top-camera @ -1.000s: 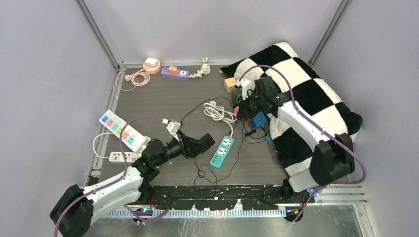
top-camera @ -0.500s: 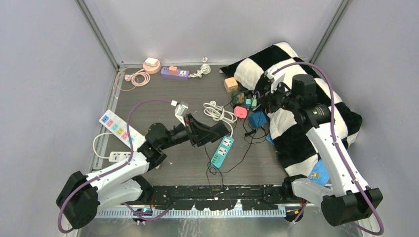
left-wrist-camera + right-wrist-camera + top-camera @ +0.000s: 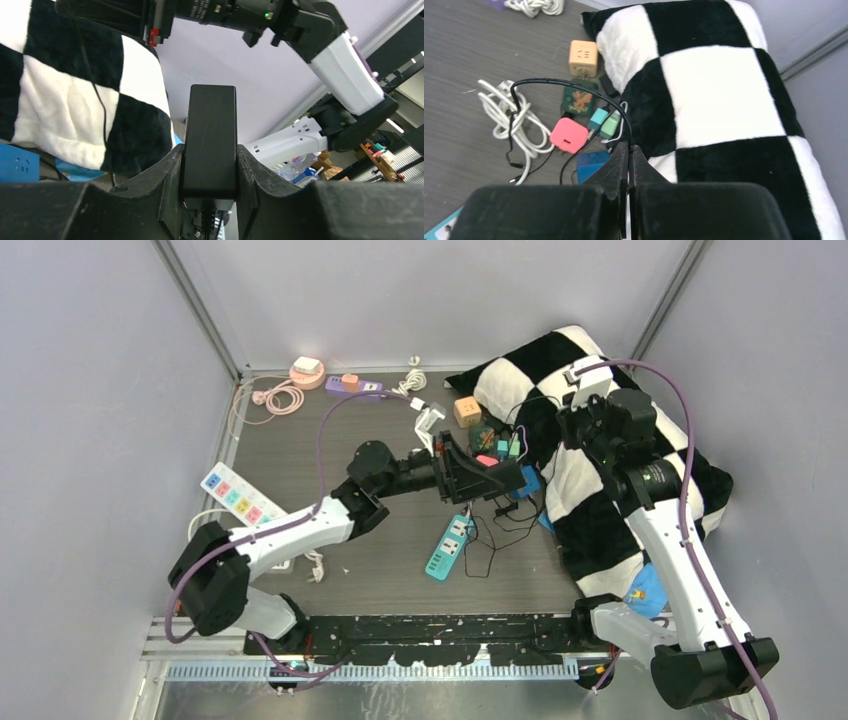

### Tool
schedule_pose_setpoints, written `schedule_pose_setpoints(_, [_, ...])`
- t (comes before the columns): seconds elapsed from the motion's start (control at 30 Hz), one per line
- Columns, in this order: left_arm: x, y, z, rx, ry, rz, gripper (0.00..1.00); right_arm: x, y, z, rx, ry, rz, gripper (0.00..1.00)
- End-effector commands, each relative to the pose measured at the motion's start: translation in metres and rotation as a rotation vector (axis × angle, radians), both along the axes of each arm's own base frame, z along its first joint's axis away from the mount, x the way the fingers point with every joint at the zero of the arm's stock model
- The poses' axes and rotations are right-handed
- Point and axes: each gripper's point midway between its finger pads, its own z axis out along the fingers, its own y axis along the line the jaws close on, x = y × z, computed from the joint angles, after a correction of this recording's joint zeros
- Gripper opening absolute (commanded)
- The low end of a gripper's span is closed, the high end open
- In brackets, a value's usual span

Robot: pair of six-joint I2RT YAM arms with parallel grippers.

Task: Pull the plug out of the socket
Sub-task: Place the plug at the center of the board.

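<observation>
My left gripper (image 3: 210,150) is shut on the plug (image 3: 210,132), a long black adapter block that sticks out past the fingertips, with its cord leaving at the back. In the top view the left gripper (image 3: 478,477) holds the plug (image 3: 500,478) in the air above the table's middle. The teal socket strip (image 3: 450,545) lies flat below and nearer, apart from the plug. My right gripper (image 3: 629,147) is shut on a thin black cable (image 3: 569,81) that arches up from the table. In the top view the right gripper (image 3: 578,430) hangs over the pillow's left edge.
A black-and-white checked pillow (image 3: 640,455) fills the right side. Beside it lie a pink charger (image 3: 569,135), an orange cube socket (image 3: 583,57), a blue cube (image 3: 591,165) and a white coiled cable (image 3: 504,115). A white strip with coloured sockets (image 3: 240,498) lies left, and a purple strip (image 3: 352,386) at the back.
The left arm swung up and to the right, carrying the black plug away from the teal strip. The right arm rose from the plug cluster and drew back over the pillow.
</observation>
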Motion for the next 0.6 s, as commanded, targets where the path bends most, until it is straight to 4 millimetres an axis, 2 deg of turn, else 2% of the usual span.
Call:
schedule_pose_setpoints(0.0, [0.023, -0.016, 0.014, -0.055, -0.069, 0.056, 0.00, 0.012, -0.020, 0.023, 0.006, -0.100, -0.115, 0.01])
schedule_pose_setpoints(0.17, [0.061, -0.045, -0.037, -0.025, 0.024, 0.103, 0.01, 0.027, -0.019, -0.013, -0.017, -0.022, -0.111, 0.01])
schedule_pose_setpoints(0.3, [0.096, -0.063, -0.091, -0.020, 0.134, 0.131, 0.00, 0.037, -0.007, -0.050, -0.020, 0.075, -0.055, 0.01])
schedule_pose_setpoints(0.4, [0.113, -0.071, -0.117, -0.026, 0.173, 0.158, 0.00, 0.040, 0.001, -0.075, -0.020, 0.145, -0.014, 0.01])
schedule_pose_setpoints(0.57, [0.141, -0.076, -0.149, 0.034, 0.163, 0.275, 0.01, 0.041, 0.017, -0.105, 0.014, 0.255, 0.058, 0.01])
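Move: The left hand, holding the black plug, has the blue socket about 17 cm ahead, 15 cm to its right and 30 cm below. The pink plug lies some 10 cm left of that socket and 4 cm farther out; the teal power strip is level with the left hand to about 1 cm back, 4 cm to its left and just as low. From the right hand, holding a black cord, the blue socket is about 3 cm ahead, level sideways and 28 cm below. Swinging down, forward and to the right, the left arm carries the black plug some 20 cm lower towards the cords beside the blue socket, dipping its tip and tilting over by about 20 degrees, grip unchanged. The right hand keeps the black cord pinched and, after first easing slightly right, sinks about 10 cm towards the socket, drifting forward and tipping further down. ##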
